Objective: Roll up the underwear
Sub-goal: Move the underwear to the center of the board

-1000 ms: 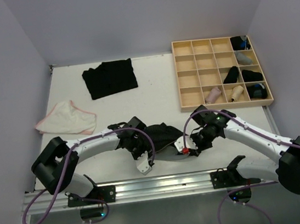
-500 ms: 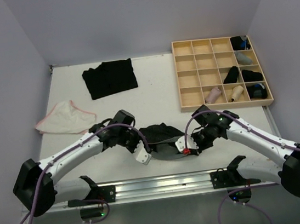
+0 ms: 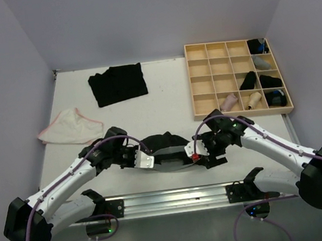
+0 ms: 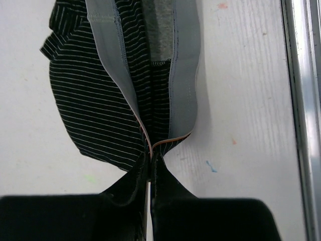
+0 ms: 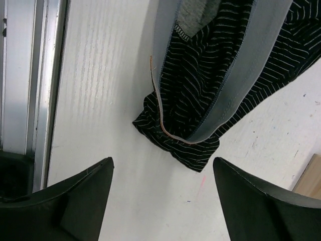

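Observation:
A black striped underwear with a grey waistband [image 3: 166, 148] lies stretched near the table's front edge between my two grippers. My left gripper [image 3: 147, 160] is shut on the left end of the waistband; in the left wrist view the jaws [image 4: 150, 156] pinch the band's corner and the underwear [image 4: 105, 100] runs away from them. My right gripper [image 3: 192, 152] is open and empty at the right end. In the right wrist view its fingertips [image 5: 161, 168] stand wide apart just short of the underwear [image 5: 210, 85], not touching it.
A pile of black underwear [image 3: 118, 84] lies at the far left. A whitish one with pink edging [image 3: 70, 128] lies left. The wooden grid tray [image 3: 204, 85] at the far right holds several rolls. A metal rail [image 3: 177, 198] runs along the near edge.
My left gripper has moved away from the near edge and slightly left, holding the waistband end, and its arm has swung out left. My right gripper has shifted slightly left.

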`<act>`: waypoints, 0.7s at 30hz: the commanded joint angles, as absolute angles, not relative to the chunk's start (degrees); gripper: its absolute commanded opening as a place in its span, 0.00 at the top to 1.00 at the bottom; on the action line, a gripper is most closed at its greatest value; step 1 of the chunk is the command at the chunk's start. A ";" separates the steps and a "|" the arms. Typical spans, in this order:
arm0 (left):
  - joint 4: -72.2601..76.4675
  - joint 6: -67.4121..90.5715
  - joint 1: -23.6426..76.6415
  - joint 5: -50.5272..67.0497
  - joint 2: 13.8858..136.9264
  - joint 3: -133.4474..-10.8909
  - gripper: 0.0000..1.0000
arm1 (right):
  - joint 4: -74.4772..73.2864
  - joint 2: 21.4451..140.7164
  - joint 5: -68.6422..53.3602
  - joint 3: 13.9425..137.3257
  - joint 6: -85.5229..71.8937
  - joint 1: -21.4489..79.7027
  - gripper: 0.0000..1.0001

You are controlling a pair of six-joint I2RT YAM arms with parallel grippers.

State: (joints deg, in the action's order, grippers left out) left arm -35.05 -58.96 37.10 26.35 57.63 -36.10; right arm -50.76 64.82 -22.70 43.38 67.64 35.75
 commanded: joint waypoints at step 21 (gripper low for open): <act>-29.44 -50.19 35.68 25.49 57.22 -34.80 1.00 | -41.92 71.99 -21.99 46.23 45.97 34.37 0.44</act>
State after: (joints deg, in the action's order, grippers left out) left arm -31.24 -51.62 36.38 25.28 57.01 -33.85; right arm -43.57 72.97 -25.04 46.09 50.72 34.89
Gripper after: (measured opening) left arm 0.016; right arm 0.565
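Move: Some 3 cm to the right hand's left, 1 cm farther out and about 4 cm below it lies the right end of the underwear's waistband. The tray's middle is some 28 cm ahead of that hand and 16 cm to its right. The same waistband end lies about 21 cm to the left hand's right, level with it fore and aft and 5 cm below; the white towel is 18 cm ahead of the left hand and 25 cm to its left. Reaching in towards the loose right end of the waistband, the right hand goes about 2.5 cm left and nearly 2 cm forward, turning some 15 degrees clockwise and tipping slightly, while its wide-open fingers close about a third of the way around the band's end without shutting. The left hand keeps its pinch on the other end, almost still, easing a few degrees counter-clockwise. ##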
